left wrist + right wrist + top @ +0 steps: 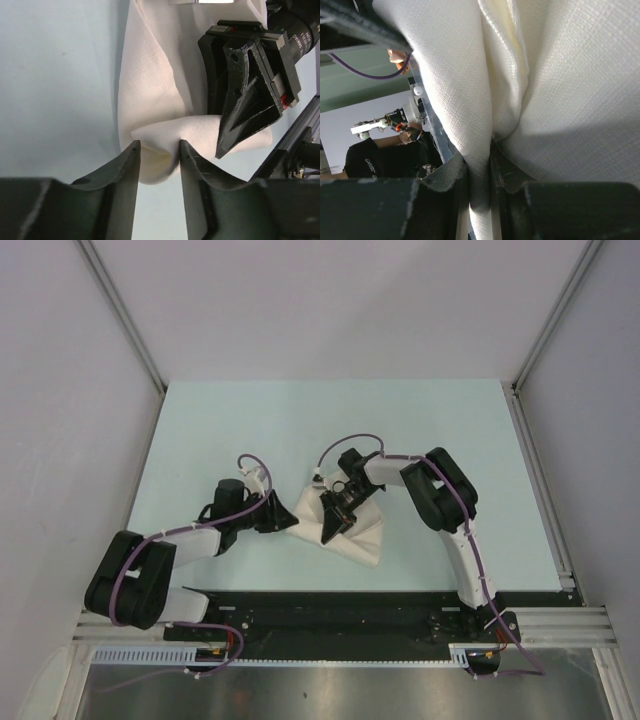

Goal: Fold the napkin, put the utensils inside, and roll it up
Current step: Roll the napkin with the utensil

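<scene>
The white napkin point(352, 530) lies bunched and folded on the table between the two arms. At its left end, my left gripper point(281, 517) has a rounded bulge of the cloth point(155, 150) between its fingertips point(134, 150), and both fingers touch it. My right gripper point(331, 528) comes down on the middle of the napkin. It is shut on a raised fold of cloth point(470, 100), which runs down between its fingers point(506, 172). In the left wrist view the right gripper point(223, 150) points down into the cloth just right of my left fingers. The utensils are hidden.
The pale green table point(300, 420) is walled at the back and on both sides. A black rail point(340, 605) with the arm bases runs along the near edge. A person in dark clothes point(375, 155) shows in the background of the right wrist view.
</scene>
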Controlling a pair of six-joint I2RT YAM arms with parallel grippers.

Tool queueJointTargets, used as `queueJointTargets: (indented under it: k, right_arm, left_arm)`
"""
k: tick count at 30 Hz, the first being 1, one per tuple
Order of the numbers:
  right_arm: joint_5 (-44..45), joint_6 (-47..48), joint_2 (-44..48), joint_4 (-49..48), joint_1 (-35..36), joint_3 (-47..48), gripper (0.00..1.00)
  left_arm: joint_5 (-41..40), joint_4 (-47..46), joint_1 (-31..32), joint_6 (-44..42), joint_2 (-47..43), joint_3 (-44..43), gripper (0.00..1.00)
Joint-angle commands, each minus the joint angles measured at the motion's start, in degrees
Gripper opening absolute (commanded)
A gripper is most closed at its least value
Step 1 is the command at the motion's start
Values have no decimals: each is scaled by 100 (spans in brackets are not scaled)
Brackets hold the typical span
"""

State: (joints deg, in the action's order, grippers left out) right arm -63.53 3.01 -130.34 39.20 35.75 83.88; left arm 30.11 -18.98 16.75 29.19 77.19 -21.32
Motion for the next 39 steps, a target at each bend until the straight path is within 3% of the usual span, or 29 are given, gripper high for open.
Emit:
queueJointTargets:
  k: [1,5,8,10,16,24,29,39]
  right_arm:
    - [218,-37,-228,185,20,111,15]
    - [262,-89,-158,176,-15,190,29]
    - [367,-238,105,88,-111,243,46]
    - [516,-587,463,-122,-182,156,59]
    - [1515,-1259,1791,-1046,-630,-415,71]
    - [3539,-582,3611,-282,-61,-1382,75]
    - [4295,-705,3902,-281,432,-2015,77]
    - [4665,-696,3727,-404,881,-2464,77]
  left_arm:
    - [-14,-404,30,16,174,-4,35]
    - [-119,-387,21,60,288,-4,10]
    - [-294,-212,12,95,358,-47,0]
    - [-339,-132,12,122,393,-65,0]
    - [-374,9,12,183,499,-144,0]
    - [-313,88,-23,289,841,-329,0]
    - [-181,44,-41,333,973,-390,0]
    - [-181,123,-76,315,1035,-408,0]
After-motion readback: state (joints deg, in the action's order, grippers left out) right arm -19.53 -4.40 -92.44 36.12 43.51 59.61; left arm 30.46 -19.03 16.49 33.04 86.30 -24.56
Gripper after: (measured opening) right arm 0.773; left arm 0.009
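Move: The left hand's open fingers straddle the left end of the napkin roll, its middle about 1 cm below them. The right fingers still pinch the roll's front some 6 cm to the left hand's right and 4 cm nearer. The roll's right end, where the right hand goes next, lies about 10 cm right, 4 cm back and 1 cm below that hand; the loose flat part of the napkin spreads about 8 cm ahead and 5 cm right of it. The napkin roll's left end is pinched as the left fingers close fully and sink about 2.5 cm. The right fingers open and let go of the roll; that hand arcs forward and up over the loose napkin, some 11 cm high, then comes back and down to the right, ending open just above the roll's right end, about 8 cm right of its start, fingers some 35 degrees steeper. ##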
